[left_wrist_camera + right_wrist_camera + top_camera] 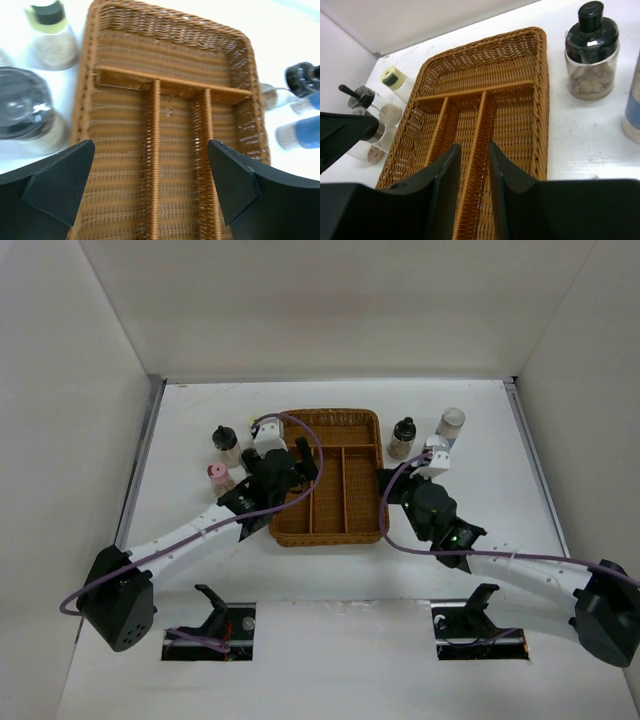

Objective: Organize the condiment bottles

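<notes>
The condiment bottles stand on the table on both sides of the brown wicker tray [345, 422]. To its left are a black-capped jar [226, 443] and a pink-capped one [219, 478]. A pale-yellow-capped bottle [50, 35] shows in the left wrist view. To the right are a black-capped jar [402, 437] and a taller blue-labelled bottle [452, 425]. My left gripper [298, 466] hangs wide open and empty over the tray's left part [151, 150]. My right gripper [388, 486] is by the tray's right side. Its fingers stand a narrow gap apart, and a tray divider shows in that gap [473, 146].
The tray [540, 100] has three long compartments and one cross compartment at its far end. White walls enclose the table on the left, back and right. The purple cables loop over both arms.
</notes>
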`<state>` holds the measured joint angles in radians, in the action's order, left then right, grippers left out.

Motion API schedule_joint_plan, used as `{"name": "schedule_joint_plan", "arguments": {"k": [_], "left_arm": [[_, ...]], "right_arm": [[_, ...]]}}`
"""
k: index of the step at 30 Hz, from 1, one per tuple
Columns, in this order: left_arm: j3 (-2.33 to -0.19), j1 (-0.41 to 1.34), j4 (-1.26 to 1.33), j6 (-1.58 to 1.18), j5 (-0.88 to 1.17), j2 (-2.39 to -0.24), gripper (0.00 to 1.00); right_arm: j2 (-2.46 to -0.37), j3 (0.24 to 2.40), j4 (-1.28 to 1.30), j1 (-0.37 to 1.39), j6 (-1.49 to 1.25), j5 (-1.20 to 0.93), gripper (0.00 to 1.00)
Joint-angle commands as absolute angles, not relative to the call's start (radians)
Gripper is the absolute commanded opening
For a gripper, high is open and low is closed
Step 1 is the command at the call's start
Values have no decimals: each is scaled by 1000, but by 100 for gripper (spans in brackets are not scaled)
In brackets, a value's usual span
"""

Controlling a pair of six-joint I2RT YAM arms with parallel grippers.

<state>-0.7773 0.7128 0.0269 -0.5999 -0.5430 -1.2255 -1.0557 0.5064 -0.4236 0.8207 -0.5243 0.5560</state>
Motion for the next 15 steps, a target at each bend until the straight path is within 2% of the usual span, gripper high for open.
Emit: {"name": "schedule_joint_plan", "arguments": {"k": [1,7,15], "left_arm": [[-825,691,-11,-588,-598,-1154,100],[-815,647,-3,-539,-603,-1065,100],[-764,573,-50,-519,-607,-913,99]], "right_arm": [[-1091,503,-485,829,-545,523,30],[-1120,548,-413,855,-520,529,16],[-1094,554,-356,863,-531,500,12]]}}
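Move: Some 8 cm to the left of the left hand, 3 ahead and 8 below, stands the black-lidded jar, just outside the basket. The yellow-capped bottle is 8 cm left and 11 ahead, the handled bottle 14 left and 6 ahead, the pink-capped bottle 14 left and level. The basket's middle lies 8 cm right, level. From the right hand the black-lidded jar is about 30 cm left and 6 ahead, the basket's middle 14 left and 3 ahead. Rising about 8 cm while swinging some 7 cm left, the left hand leaves its place over the basket's left part for the side where the four bottles stand, tipping its fingers up and turning counter-clockwise about 10 degrees, wide open and empty. The right hand sinks some 3 cm and drifts 1.5 cm left by the basket's right side, its empty fingers closing most of the way. ##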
